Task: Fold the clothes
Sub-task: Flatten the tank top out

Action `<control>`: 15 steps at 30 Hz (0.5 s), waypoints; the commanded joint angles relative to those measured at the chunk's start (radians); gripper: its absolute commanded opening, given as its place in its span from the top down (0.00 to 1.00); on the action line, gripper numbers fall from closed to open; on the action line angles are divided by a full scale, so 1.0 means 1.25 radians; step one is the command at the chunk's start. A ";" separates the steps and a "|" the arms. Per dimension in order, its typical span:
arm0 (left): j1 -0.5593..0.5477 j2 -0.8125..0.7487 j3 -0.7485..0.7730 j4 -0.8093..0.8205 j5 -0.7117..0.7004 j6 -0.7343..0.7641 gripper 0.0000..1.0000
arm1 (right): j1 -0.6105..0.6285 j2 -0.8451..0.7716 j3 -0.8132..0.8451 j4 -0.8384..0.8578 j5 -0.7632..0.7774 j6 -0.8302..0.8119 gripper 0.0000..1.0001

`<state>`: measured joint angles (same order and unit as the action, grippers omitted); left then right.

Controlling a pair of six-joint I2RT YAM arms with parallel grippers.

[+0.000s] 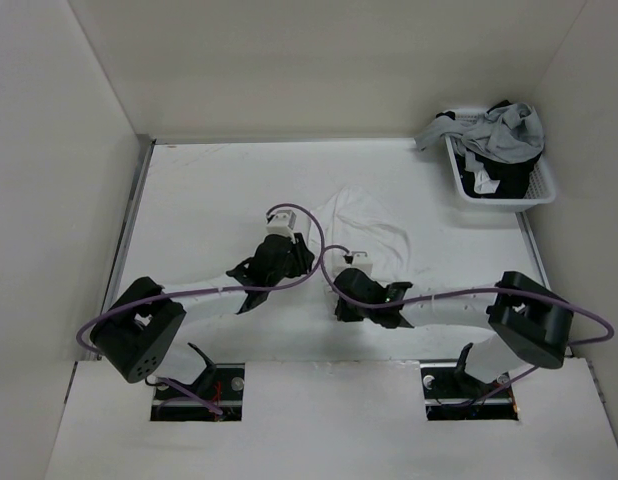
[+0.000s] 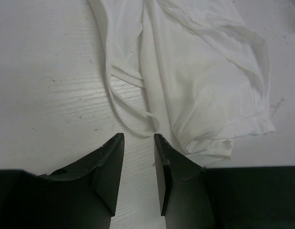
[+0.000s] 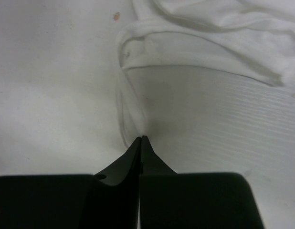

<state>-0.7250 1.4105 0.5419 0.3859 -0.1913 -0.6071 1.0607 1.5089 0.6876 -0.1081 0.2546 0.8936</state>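
The clothes, a thin white top (image 1: pixel 374 225) with narrow straps, lie crumpled at the middle of the table. In the left wrist view the top (image 2: pixel 205 76) spreads ahead and to the right, and a strap loop (image 2: pixel 133 125) ends just beyond my left gripper (image 2: pixel 139 138), which is open with only bare table between its fingers. My right gripper (image 3: pixel 141 138) is shut, and a strip of the top's edge (image 3: pixel 131 102) rises straight into its tips. From above, the left gripper (image 1: pixel 301 243) and right gripper (image 1: pixel 354 275) sit at the top's near-left side.
A white basket (image 1: pixel 537 190) with grey and black garments (image 1: pixel 499 135) stands at the back right corner. White walls close the table on the left, back and right. The arms' cables loop over the near half of the table.
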 commanded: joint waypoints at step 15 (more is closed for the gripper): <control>-0.103 0.129 0.114 0.037 -0.044 0.110 0.72 | -0.050 -0.212 -0.102 -0.094 0.086 -0.003 1.00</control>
<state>-0.8532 1.5452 0.6346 0.4053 -0.2108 -0.5076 1.0073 1.2713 0.5713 -0.2298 0.3370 0.9009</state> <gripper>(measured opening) 0.287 0.002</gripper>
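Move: The right hand already pinches the tank top's near strap loop, just off the table; the tank top's middle lies about 20 cm ahead and 4 cm right of it, 2 cm lower. From the open left hand, that middle is roughly 7 cm ahead, 13 cm right and 7 cm below. The side panel lies about 6 cm ahead and 3 cm right of the left hand, also 7 cm down. Right hand drags the pinched strap about 6 cm right, rising slightly, while the part-open left hand shifts 5 cm right. ##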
